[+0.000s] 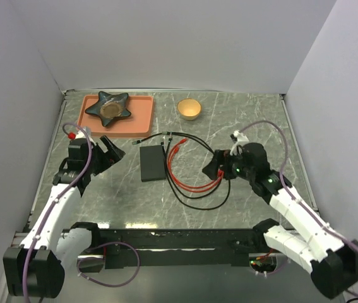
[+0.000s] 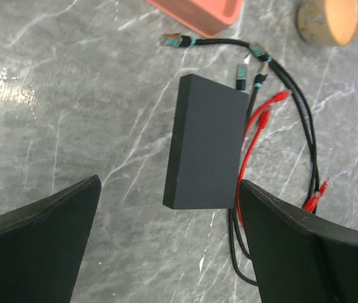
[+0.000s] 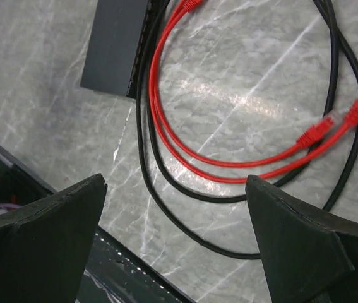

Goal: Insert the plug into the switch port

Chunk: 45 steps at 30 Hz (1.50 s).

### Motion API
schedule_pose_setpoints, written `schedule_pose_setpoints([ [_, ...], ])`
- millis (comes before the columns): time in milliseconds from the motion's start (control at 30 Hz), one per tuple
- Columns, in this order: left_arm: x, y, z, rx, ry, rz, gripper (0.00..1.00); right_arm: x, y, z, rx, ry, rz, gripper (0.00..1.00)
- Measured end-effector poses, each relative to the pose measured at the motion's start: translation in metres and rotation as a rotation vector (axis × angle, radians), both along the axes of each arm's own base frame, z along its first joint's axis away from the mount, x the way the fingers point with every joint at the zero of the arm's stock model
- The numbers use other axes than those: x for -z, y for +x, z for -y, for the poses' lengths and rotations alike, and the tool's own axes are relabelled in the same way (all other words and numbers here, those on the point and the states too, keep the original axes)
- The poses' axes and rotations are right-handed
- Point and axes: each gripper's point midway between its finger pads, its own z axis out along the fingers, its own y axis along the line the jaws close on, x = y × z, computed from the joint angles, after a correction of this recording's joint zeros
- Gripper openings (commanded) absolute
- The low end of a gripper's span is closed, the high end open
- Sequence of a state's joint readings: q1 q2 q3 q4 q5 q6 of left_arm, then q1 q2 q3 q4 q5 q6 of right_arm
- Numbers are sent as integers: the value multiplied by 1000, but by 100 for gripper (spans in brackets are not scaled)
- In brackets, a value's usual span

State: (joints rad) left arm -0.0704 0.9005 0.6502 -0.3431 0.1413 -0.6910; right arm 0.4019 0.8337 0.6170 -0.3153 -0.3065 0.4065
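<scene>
The flat black switch box [image 1: 153, 163] [image 2: 207, 148] [image 3: 112, 44] lies on the marble table; I cannot make out its ports. Red cables [image 1: 188, 178] [image 3: 185, 142] and black cables [image 1: 197, 201] [image 3: 166, 183] loop to its right. Red plugs [image 3: 317, 129] [image 2: 280, 96] and teal-banded black plugs [image 2: 242, 77] lie loose on the table. My left gripper [image 1: 112, 153] [image 2: 169, 183] hovers open just left of the box, holding nothing. My right gripper [image 1: 215, 167] [image 3: 175, 180] stands open over the cable loops, also holding nothing.
A salmon-pink tray [image 1: 141, 117] [image 2: 204, 12] with a dark star-shaped dish [image 1: 108, 107] sits at the back left. A small yellow bowl [image 1: 189, 108] [image 2: 327, 19] stands at the back middle. White walls enclose the table on three sides.
</scene>
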Motion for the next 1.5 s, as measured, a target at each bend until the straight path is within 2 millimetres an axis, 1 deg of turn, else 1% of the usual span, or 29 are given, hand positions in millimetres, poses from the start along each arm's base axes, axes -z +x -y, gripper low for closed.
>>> schedule_pose_setpoints([
  [67,8,1,0,-2,-2,-29,96,-5,7,-7,-13,-29,6,99],
  [167,17,5,6,23,-18,-61,96,-11,26,-14,-2,-34,31,99],
  [233,23,9,10,35,-32,-74,96,-6,35,-20,-4,-26,23,99],
  [267,28,11,12,40,-35,-91,96,-2,39,-23,-8,-28,5,99],
  [300,34,12,13,40,-37,-114,96,7,46,-28,-15,-47,-40,99],
  [333,40,13,14,39,-37,-139,96,8,53,-33,-23,-57,-61,99],
  [400,48,14,17,39,-32,-176,96,16,75,-48,-35,-94,-115,99],
  [467,56,15,21,45,-10,-215,96,21,90,-62,-53,-116,-135,99],
  [567,56,21,32,66,18,-248,96,31,96,-75,-76,-143,-172,99],
  [667,47,36,45,86,48,-238,96,36,101,-83,-85,-166,-202,99],
  [767,42,49,60,110,73,-232,96,39,117,-96,-93,-179,-226,98],
  [833,42,54,68,124,88,-239,96,44,125,-105,-102,-177,-240,90],
  [867,44,56,72,130,99,-246,96,49,128,-109,-105,-174,-251,88],
  [900,45,57,75,134,105,-251,96,55,129,-112,-110,-169,-269,85],
  [933,47,57,78,140,114,-257,96,61,129,-115,-113,-167,-289,84],
  [967,49,56,80,142,123,-265,96,70,128,-118,-116,-166,-315,81],
  [1000,50,55,81,144,129,-271,96,77,126,-120,-117,-165,-337,72],
  [1033,51,54,83,147,135,-276,96,87,123,-123,-123,-164,-368,67],
  [1067,51,53,84,148,138,-278,96,96,120,-126,-128,-164,-393,65],
  [1133,52,51,85,150,144,-284,96,109,115,-130,-130,-153,-436,65],
  [1200,52,50,87,154,147,-286,96,114,112,-134,-136,-146,-452,67],
  [1400,53,49,87,150,148,-290,96,124,112,-147,-145,-130,-465,67],
  [1500,53,48,86,146,153,-291,96,124,118,-155,-146,-127,-461,66],
])
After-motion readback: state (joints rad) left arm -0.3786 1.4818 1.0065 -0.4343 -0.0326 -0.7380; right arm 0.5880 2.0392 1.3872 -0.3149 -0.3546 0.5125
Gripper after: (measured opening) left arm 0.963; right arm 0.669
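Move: The black plug by the switch's right rear corner, which the right hand seems to be after, lies about 20 cm ahead of that hand, 17 cm to its left and 15 cm below. The nearer red plug is some 16 cm ahead and 13 cm left of the right hand, the switch 9 cm ahead and 21 cm left, both about as low. From the left hand, the switch lies roughly 5 cm ahead, 12 cm right and 14 cm below. Swinging left and forward over the cables, then sinking some 12 cm, the right hand heads for the plugs beside the switch; it tips down almost 30 degrees and its fingers narrow to about two thirds open. The left hand, wide open, drops about 5 cm, then shifts 9 cm right and a little forward to hover over the switch, tipping downward. ##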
